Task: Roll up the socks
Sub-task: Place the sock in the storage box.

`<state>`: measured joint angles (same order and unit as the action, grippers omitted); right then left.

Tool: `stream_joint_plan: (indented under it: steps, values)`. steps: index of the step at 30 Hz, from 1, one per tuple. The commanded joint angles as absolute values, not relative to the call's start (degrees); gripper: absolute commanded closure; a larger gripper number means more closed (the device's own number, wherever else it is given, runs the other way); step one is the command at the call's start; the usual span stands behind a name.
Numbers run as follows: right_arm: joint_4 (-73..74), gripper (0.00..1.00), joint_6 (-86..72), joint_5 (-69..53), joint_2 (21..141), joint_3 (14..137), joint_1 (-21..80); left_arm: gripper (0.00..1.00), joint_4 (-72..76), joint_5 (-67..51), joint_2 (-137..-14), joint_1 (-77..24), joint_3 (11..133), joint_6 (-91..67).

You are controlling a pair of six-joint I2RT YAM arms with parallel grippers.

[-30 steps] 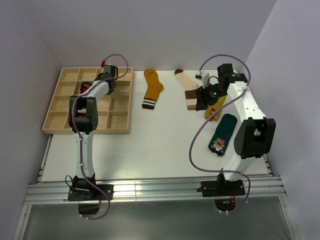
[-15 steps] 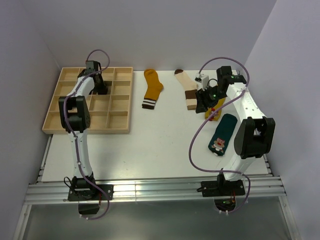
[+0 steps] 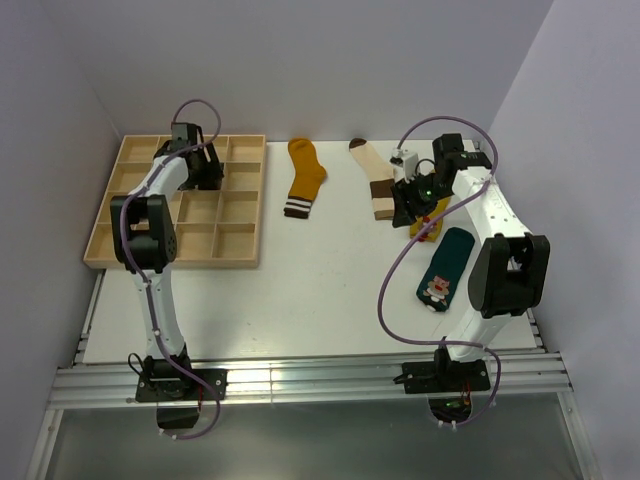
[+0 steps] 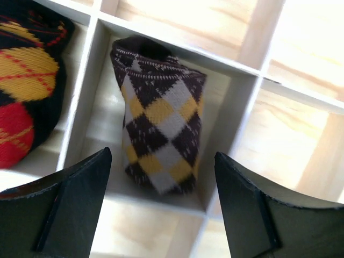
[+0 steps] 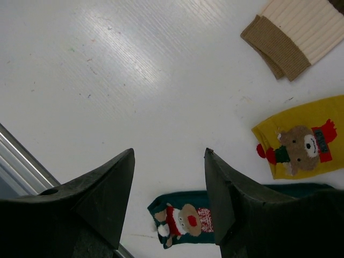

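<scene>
A rolled brown, yellow and grey argyle sock [image 4: 161, 140] stands in one compartment of the wooden tray [image 4: 236, 107]. My left gripper [image 4: 162, 156] hangs open just above it, its fingers [image 4: 70, 204] apart from the fabric. Seen from above, that left gripper [image 3: 198, 168] is over the tray's back rows. On the table lie a mustard sock [image 3: 305, 178], a cream sock with brown bands [image 3: 376, 182], a yellow sock [image 5: 301, 140] and a teal sock [image 5: 204, 215], all flat. My right gripper [image 5: 168, 153] is open above bare table between them, holding nothing.
A second rolled sock, black with red and yellow diamonds [image 4: 27, 91], fills the neighbouring compartment. The tray [image 3: 235, 240] takes up the table's back left. The table's metal rail [image 5: 21, 156] runs close to the teal sock. Walls close in on left, back and right.
My left arm shifted slightly left over the tray, then its gripper opened and let go of the rolled argyle sock in its compartment. The right arm has barely moved.
</scene>
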<state>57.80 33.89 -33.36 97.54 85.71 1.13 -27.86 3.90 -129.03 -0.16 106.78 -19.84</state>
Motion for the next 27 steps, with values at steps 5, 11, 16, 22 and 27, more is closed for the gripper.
stream_joint_plan:
  steps: [5,11,16,22,27]
  values:
    - [54.6,0.38,31.6,-31.6,94.0,85.6,1.2,0.18,-26.3,4.4,-119.2,-0.9,107.4,-20.0]
    - [51.3,0.38,31.0,-24.4,90.9,80.3,-2.6,0.18,-27.1,5.9,-113.9,-2.3,106.9,-21.9]
    - [49.3,0.38,38.3,-16.9,89.0,69.5,-8.7,0.18,-25.1,4.9,-106.1,-5.2,102.3,-24.1]
    - [45.6,0.38,45.4,-10.8,86.4,59.7,-12.8,0.18,-21.0,5.4,-99.6,-12.7,95.6,-25.7]
    - [42.4,0.37,47.4,-9.5,87.6,57.2,-12.9,0.18,-18.3,4.6,-95.8,-14.7,90.2,-26.2]
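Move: The rolled brown argyle sock lies free in its storage box cell, about 4 cm below the left hand and 1 cm ahead; the red argyle roll sits 10 cm to the left of it. The green sock is roughly 27 cm back and 66 cm right of the left hand. From the right hand that green sock lies 6 cm back, 13 cm right and 14 cm down; the yellow sock is 11 cm ahead, 12 cm right. The right hand, open, swings right, down and back to just above the green sock, some 14 cm sideways and 11 cm down, its fingers turning to point more steeply down. Meanwhile the left hand, fingers still wide open, climbs about 20 cm away from the rolled sock, then also swings right and back over the box as its fingertips tilt up. ##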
